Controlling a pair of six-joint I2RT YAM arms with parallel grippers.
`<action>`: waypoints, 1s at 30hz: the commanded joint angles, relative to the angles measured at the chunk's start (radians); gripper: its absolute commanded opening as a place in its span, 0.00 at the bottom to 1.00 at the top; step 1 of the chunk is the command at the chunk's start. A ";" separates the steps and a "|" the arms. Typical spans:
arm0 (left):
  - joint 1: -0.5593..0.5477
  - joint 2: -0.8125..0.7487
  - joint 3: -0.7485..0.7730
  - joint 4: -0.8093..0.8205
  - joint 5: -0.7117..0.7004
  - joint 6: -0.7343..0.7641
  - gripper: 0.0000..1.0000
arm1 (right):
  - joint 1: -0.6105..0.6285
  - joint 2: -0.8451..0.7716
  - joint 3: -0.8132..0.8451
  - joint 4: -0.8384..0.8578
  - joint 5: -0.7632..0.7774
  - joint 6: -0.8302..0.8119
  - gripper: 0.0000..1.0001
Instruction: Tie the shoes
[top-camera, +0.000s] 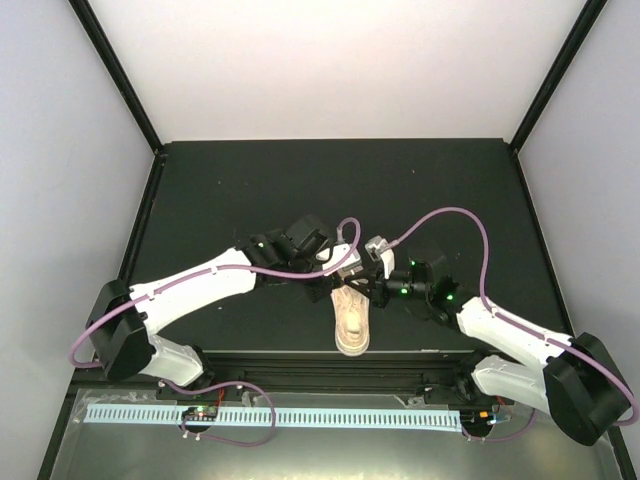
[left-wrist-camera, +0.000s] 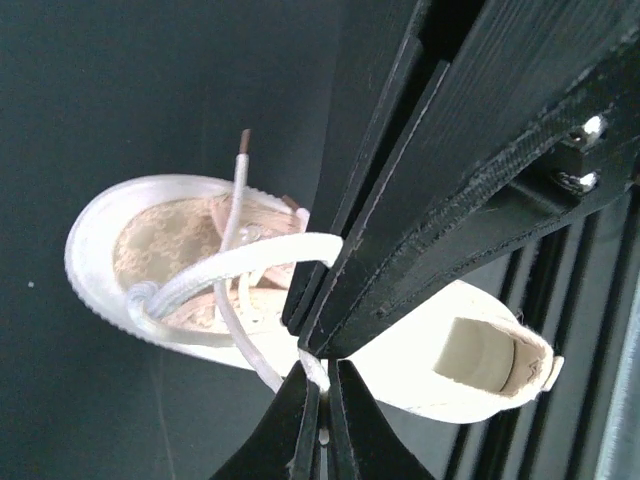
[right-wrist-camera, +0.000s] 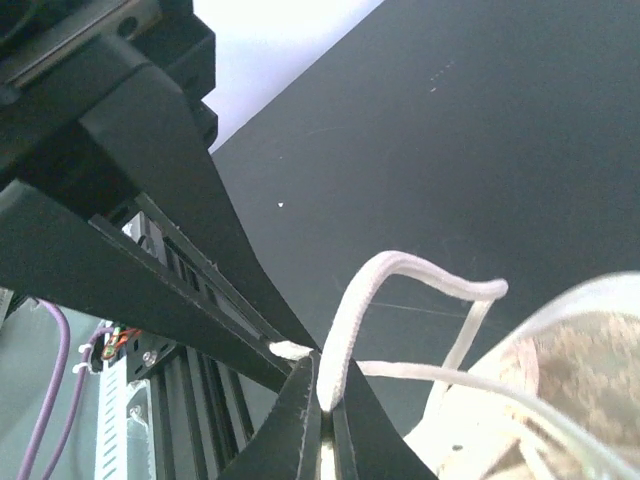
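Note:
The shoe (top-camera: 351, 318) is a small beige-pink sneaker with a pale sole, lying near the table's front edge. In the left wrist view its toe (left-wrist-camera: 115, 250) points left and its heel opening (left-wrist-camera: 485, 360) is at the right. Both grippers meet over its laced end. My left gripper (left-wrist-camera: 322, 388) is shut on a thin off-white lace strand (left-wrist-camera: 314, 368). My right gripper (right-wrist-camera: 326, 392) is shut on a doubled lace loop (right-wrist-camera: 400, 265) that arches up from the shoe (right-wrist-camera: 570, 390). The two grippers' tips nearly touch, left (top-camera: 340, 266) and right (top-camera: 358, 285).
A black mat (top-camera: 250, 190) covers the table, enclosed by pale walls and black frame posts (top-camera: 120, 80). A black aluminium rail (top-camera: 280, 362) runs along the front edge just past the shoe's heel. Purple cables (top-camera: 450, 215) arc above both arms.

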 joint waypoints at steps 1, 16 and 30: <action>-0.007 -0.018 0.097 -0.133 0.255 -0.075 0.02 | -0.025 0.017 -0.003 -0.103 0.145 -0.030 0.02; 0.091 -0.063 -0.157 0.190 0.411 -0.188 0.32 | -0.025 0.020 -0.015 -0.083 0.157 -0.012 0.02; 0.076 -0.073 -0.434 0.580 0.238 -0.576 0.54 | -0.025 0.017 -0.015 -0.084 0.161 -0.005 0.02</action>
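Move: The left fingers hold a lace strand in the air. The shoe's instep lacing lies nearly straight below them, some 8 cm down, about 1 cm back and 1 cm right. The lace in the right fingers is just beside them, roughly 2 cm right and level. The heel opening lies about 8 cm back, 1 cm right and 10 cm down. From the right hand, the instep lacing is around 1 cm back, 1 cm left and 8 cm below. Backing off towards its base by about 4 cm and rising a little, the left hand opens and lets go of its lace strand. It then drops some 8 cm beside the instep, still opening and tipping its fingertips back by roughly 20 degrees. The right hand keeps its pinch on the lace and eases down about 3.5 cm, drifting forward and right. ##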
